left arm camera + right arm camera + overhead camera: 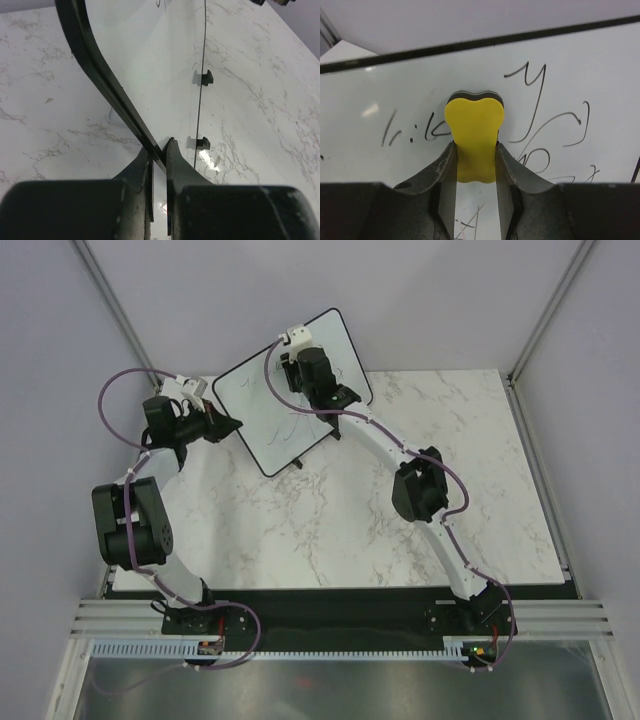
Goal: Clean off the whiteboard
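Observation:
The whiteboard [275, 405] stands tilted on the marble table at the back, with black scribbles [540, 115] across its glossy face. My left gripper [228, 426] is shut on the board's black-rimmed left edge [95, 70], one finger on each side. Over the board's upper middle part, my right gripper [335, 397] is shut on a yellow eraser [474, 135]. The eraser's dark pad faces the board among the scribbles; contact cannot be told. Two small black feet [204, 78] show under the board in the left wrist view.
The white marble tabletop [330, 520] spreads in front of the board. Grey walls and metal posts [110, 300] close in the back and sides. The arm bases sit on a black strip [330, 615] at the near edge.

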Controlling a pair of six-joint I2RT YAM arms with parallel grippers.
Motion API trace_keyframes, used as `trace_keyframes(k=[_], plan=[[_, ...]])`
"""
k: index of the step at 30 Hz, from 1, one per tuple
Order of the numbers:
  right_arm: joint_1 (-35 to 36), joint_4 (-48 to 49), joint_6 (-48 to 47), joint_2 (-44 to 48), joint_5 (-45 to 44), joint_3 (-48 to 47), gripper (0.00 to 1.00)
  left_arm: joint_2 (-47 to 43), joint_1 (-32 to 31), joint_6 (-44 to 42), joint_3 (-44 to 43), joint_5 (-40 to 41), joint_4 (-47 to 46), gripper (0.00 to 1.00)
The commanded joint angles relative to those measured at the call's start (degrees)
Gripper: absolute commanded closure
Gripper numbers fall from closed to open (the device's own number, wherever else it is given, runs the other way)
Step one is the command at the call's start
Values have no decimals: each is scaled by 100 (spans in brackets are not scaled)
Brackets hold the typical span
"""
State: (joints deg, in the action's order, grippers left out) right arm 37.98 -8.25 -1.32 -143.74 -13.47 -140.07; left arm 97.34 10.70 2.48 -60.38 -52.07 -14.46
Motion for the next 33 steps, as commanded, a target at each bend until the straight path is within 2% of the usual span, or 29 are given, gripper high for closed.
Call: trace_keyframes(k=[1,6,11,17,21,27,33], plan=[[245,517,-236,-163,-208,-319,100,-268,-235,-2348,281,575,75,98],[631,535,-842,39,-147,-135,100,-409,-393,-2621,387,725,84,98],[851,544,-387,127,433,128,100,-409,-393,-2393,272,699,75,98],[1185,623,-334,-22,811,112,100,-418,-455,-2375,272,760,66,98],[1186,641,-316,57,680,155,100,-426,-455,-2384,281,778,57,98],[686,561,44,92,460,252,100,-444,-446,-2375,272,743,66,98],[-158,509,570,-110,327,-46,100,-453,-455,-2428,281,742,84,98]])
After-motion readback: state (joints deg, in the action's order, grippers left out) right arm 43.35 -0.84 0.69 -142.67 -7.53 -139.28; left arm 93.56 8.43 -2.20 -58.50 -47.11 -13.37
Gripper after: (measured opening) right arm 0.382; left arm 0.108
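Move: The right hand already has the yellow eraser at the upper part of the whiteboard; the remaining handwritten word it is about to cross is centred about 8 cm to its left and 2 cm back, a couple of centimetres lower. The big y-shaped scrawl stands some 5 cm ahead and 3 cm to its right, the board's far left corner roughly 16 cm left and 4 cm back. From the left hand, pinching the board's left edge, that word is about 10 cm ahead, 5 cm right and 4 cm higher. Keeping its grip on the eraser, the right hand first rises about 3 cm, then sweeps left and back along the whiteboard's upper edge, over the handwritten word towards the far left corner, some 15 cm in all with the wrist swinging about 15 degrees counter-clockwise, before reversing to the right and forward for about 6 cm. The left hand keeps the board's left edge pinched and steadies it, easing less than a centimetre back, right and up as it tilts about 5 degrees. ##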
